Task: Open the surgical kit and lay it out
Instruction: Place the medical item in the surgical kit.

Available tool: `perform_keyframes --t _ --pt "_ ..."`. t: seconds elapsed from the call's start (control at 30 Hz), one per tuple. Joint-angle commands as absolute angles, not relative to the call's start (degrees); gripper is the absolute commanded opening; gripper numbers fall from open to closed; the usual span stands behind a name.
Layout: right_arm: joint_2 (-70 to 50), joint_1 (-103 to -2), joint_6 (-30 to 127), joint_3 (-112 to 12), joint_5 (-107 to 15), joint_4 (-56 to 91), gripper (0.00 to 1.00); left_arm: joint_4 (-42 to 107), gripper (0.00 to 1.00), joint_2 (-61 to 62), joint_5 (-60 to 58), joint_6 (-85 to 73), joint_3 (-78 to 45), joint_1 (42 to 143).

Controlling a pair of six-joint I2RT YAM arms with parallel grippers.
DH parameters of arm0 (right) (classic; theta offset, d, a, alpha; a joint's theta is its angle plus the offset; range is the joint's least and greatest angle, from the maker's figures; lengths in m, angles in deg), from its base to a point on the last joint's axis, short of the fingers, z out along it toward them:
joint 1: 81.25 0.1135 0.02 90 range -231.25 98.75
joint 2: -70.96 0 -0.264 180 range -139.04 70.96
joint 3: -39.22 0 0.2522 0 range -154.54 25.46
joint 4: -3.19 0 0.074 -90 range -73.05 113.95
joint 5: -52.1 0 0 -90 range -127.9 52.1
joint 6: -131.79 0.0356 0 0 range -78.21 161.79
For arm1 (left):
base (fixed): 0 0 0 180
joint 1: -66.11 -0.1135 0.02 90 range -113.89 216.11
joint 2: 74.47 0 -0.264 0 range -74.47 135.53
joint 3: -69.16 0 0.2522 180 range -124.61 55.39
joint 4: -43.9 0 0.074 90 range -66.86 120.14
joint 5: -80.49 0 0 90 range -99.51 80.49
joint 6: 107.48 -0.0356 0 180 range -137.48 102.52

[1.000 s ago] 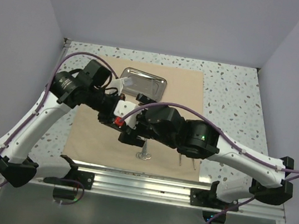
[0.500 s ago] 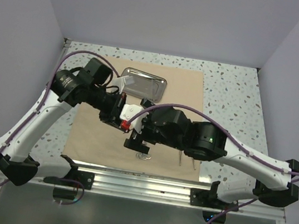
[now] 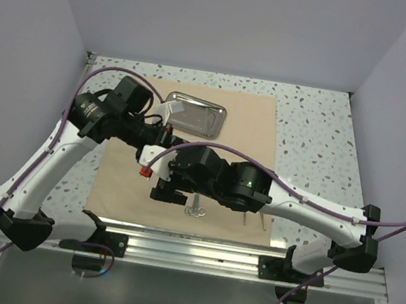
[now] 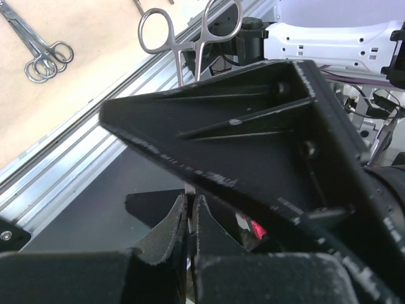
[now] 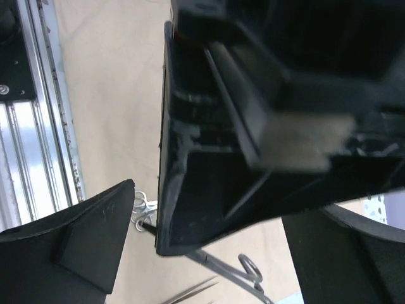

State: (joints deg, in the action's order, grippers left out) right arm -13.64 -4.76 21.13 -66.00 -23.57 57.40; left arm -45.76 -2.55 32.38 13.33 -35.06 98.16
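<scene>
The tan wrap sheet [image 3: 241, 127] lies open and flat. The steel tray [image 3: 195, 115] sits at its back. My left gripper [image 3: 157, 162] hangs over the sheet's front left. In the left wrist view it [image 4: 190, 204] is shut on thin steel ring-handled scissors [image 4: 190, 38]. My right gripper [image 3: 169, 191] is open; in the right wrist view it [image 5: 212, 202] straddles the left gripper's black finger [image 5: 209, 158], with the held scissors [image 5: 243, 271] below. A second pair of scissors [image 3: 195, 212] and tweezers [image 3: 245, 218] lie on the sheet's front.
The aluminium rail [image 3: 189, 243] runs along the table's near edge, just in front of the sheet. A second slim instrument [image 3: 263, 223] lies beside the tweezers. Speckled tabletop [image 3: 319, 139] shows to the right of the sheet. Walls close in at the left, back and right.
The right arm has swung left and its open gripper has closed in around the left gripper. The left gripper has kept its hold and shifted slightly.
</scene>
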Motion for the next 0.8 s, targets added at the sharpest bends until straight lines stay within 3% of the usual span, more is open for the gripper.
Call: perform_keyframes --t 0.0,0.53,0.77 --pt "-14.9 -4.6 18.9 -68.9 -20.9 53.2 0.98 -45.4 0.00 -2.5 35.7 12.7 -37.2 98.5" --pt "-4.5 -5.1 17.9 -56.5 -16.2 51.6 0.90 -45.4 0.00 -2.2 36.0 12.5 -38.6 98.5" --pt "-5.0 -5.1 18.9 -56.4 -16.5 51.9 0.66 -45.4 0.00 -1.7 36.0 12.6 -39.7 98.5"
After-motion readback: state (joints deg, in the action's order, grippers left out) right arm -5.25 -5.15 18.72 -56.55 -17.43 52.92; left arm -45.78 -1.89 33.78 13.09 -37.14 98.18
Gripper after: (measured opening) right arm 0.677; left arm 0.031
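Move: The medical item, a ring-handled clamp, is already pinched by its tips in the left hand; its middle lies about 5 cm right of that hand and 4 cm below. From the wide-open right hand the same middle is some 3 cm right, 1 cm ahead and 2 cm below. On the mat about 30 cm below the right hand, scissors lie roughly 7 cm ahead and 9 cm right; the kit tray sits about 37 cm ahead, 4 cm right. While the left hand keeps its pinch on the clamp's tips and lifts only about 1 cm, the right hand, its fingers straddling the shank, eases left and forward a centimetre, then slips back some 5 cm to the right along the clamp towards the rings. It tips up slightly, and at the end its fingers close by about a third around the shank. ##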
